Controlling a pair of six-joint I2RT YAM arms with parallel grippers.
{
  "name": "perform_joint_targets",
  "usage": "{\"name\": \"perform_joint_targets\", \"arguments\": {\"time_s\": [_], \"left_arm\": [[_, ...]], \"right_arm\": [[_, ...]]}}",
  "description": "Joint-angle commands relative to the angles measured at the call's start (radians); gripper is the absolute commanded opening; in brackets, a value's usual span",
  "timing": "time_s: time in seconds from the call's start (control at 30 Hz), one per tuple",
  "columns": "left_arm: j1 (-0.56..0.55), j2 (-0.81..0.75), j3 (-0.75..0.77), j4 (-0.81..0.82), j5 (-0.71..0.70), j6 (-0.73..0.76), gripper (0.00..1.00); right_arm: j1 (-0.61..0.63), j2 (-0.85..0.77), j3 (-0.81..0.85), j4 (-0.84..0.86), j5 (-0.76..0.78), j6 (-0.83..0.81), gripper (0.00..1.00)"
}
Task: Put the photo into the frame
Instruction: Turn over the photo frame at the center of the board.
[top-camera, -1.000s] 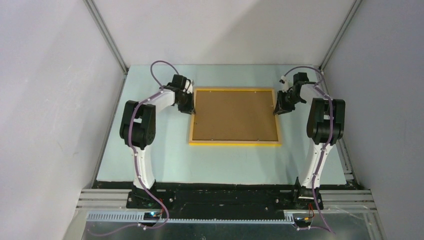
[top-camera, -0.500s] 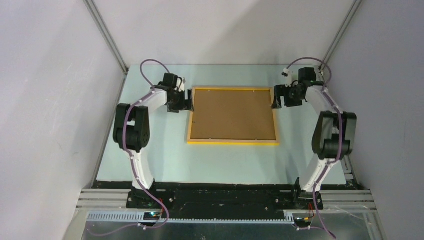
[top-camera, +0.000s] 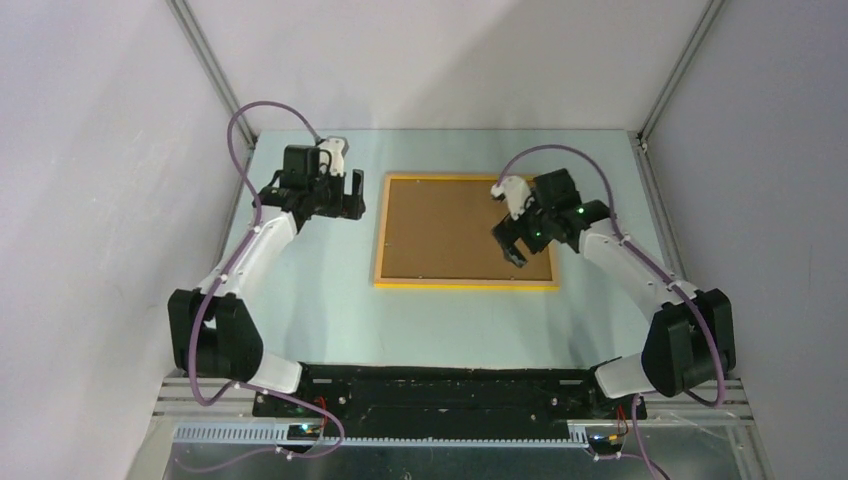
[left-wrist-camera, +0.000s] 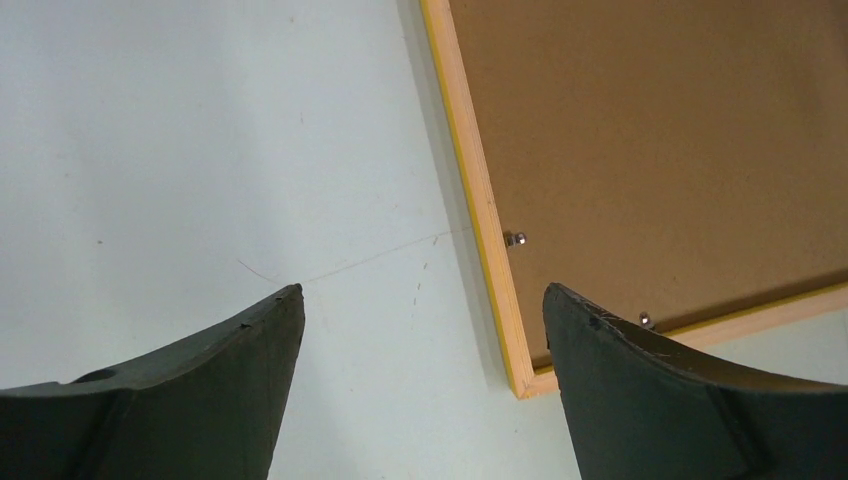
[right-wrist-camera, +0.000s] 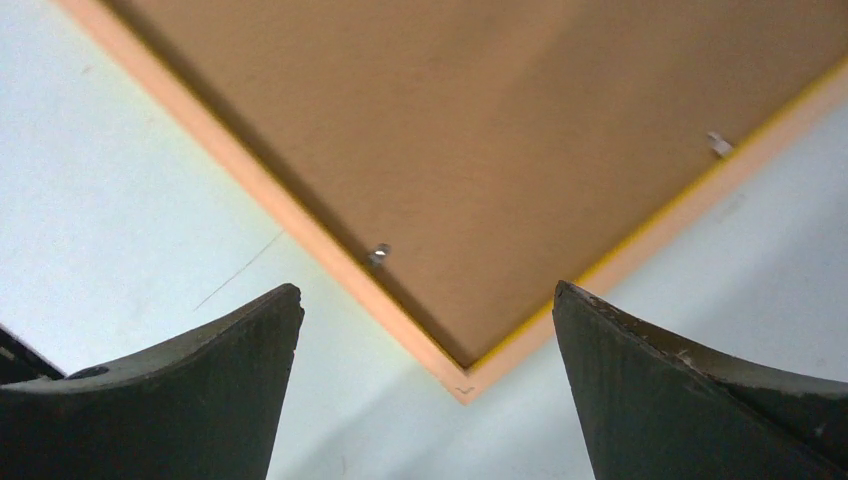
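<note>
The frame (top-camera: 465, 285), with narrow yellow-orange edges, lies flat mid-table with the brown backing board (top-camera: 455, 230) filling it. The photo is hidden. My left gripper (top-camera: 350, 197) hovers open just left of the frame's far left side, empty. In the left wrist view the left gripper (left-wrist-camera: 422, 292) stands above bare table beside the frame's edge (left-wrist-camera: 480, 200) and a corner. My right gripper (top-camera: 508, 245) hangs open over the frame's near right part. In the right wrist view the right gripper (right-wrist-camera: 427, 290) stands above a frame corner (right-wrist-camera: 462, 385), touching nothing.
Small metal tabs (left-wrist-camera: 516, 238) (right-wrist-camera: 378, 253) sit along the inner rim over the board. The pale green table (top-camera: 300, 300) is boxed in by grey walls with aluminium posts (top-camera: 215, 75) at the back corners. Purple cables loop above both wrists.
Both grippers, which were at the frame's left and right edges, have opened and pulled off. The left arm drew back leftward; the right arm swung in over the frame's near right part.
</note>
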Motion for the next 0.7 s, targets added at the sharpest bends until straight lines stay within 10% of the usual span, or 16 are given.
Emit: {"name": "perform_joint_targets", "arguments": {"time_s": [0.0, 0.67], "left_arm": [[0.001, -0.051, -0.066, 0.009, 0.104, 0.087, 0.91], [0.001, -0.130, -0.159, 0.005, 0.170, 0.140, 0.90]], "right_arm": [[0.142, 0.015, -0.001, -0.058, 0.050, -0.080, 0.99], [0.352, 0.303, -0.003, -0.088, 0.159, -0.215, 0.73]]}}
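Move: Below and behind the right hand, the frame's near rail offers its aimed stretch about 5 cm back, 7 cm left and 12 cm down. The near right corner sits about 5 cm back and 10 cm right of this hand, a metal clip some 4 cm back and 1 cm left, and the backing board's middle 9 cm ahead and 11 cm left. From the left hand, that same rail stretch lies roughly 12 cm back, 30 cm right and 15 cm down. Swinging left and back by some 6 cm each while sinking, the right hand then drops almost straight towards the near rail, about 10 cm down in all. It turns counter-clockwise some 25 degrees, its left side dips, and the still-open fingers narrow by a quarter. The left hand, open, draws back about 5 cm beside the frame's left rail, dipping and partly rising again. ##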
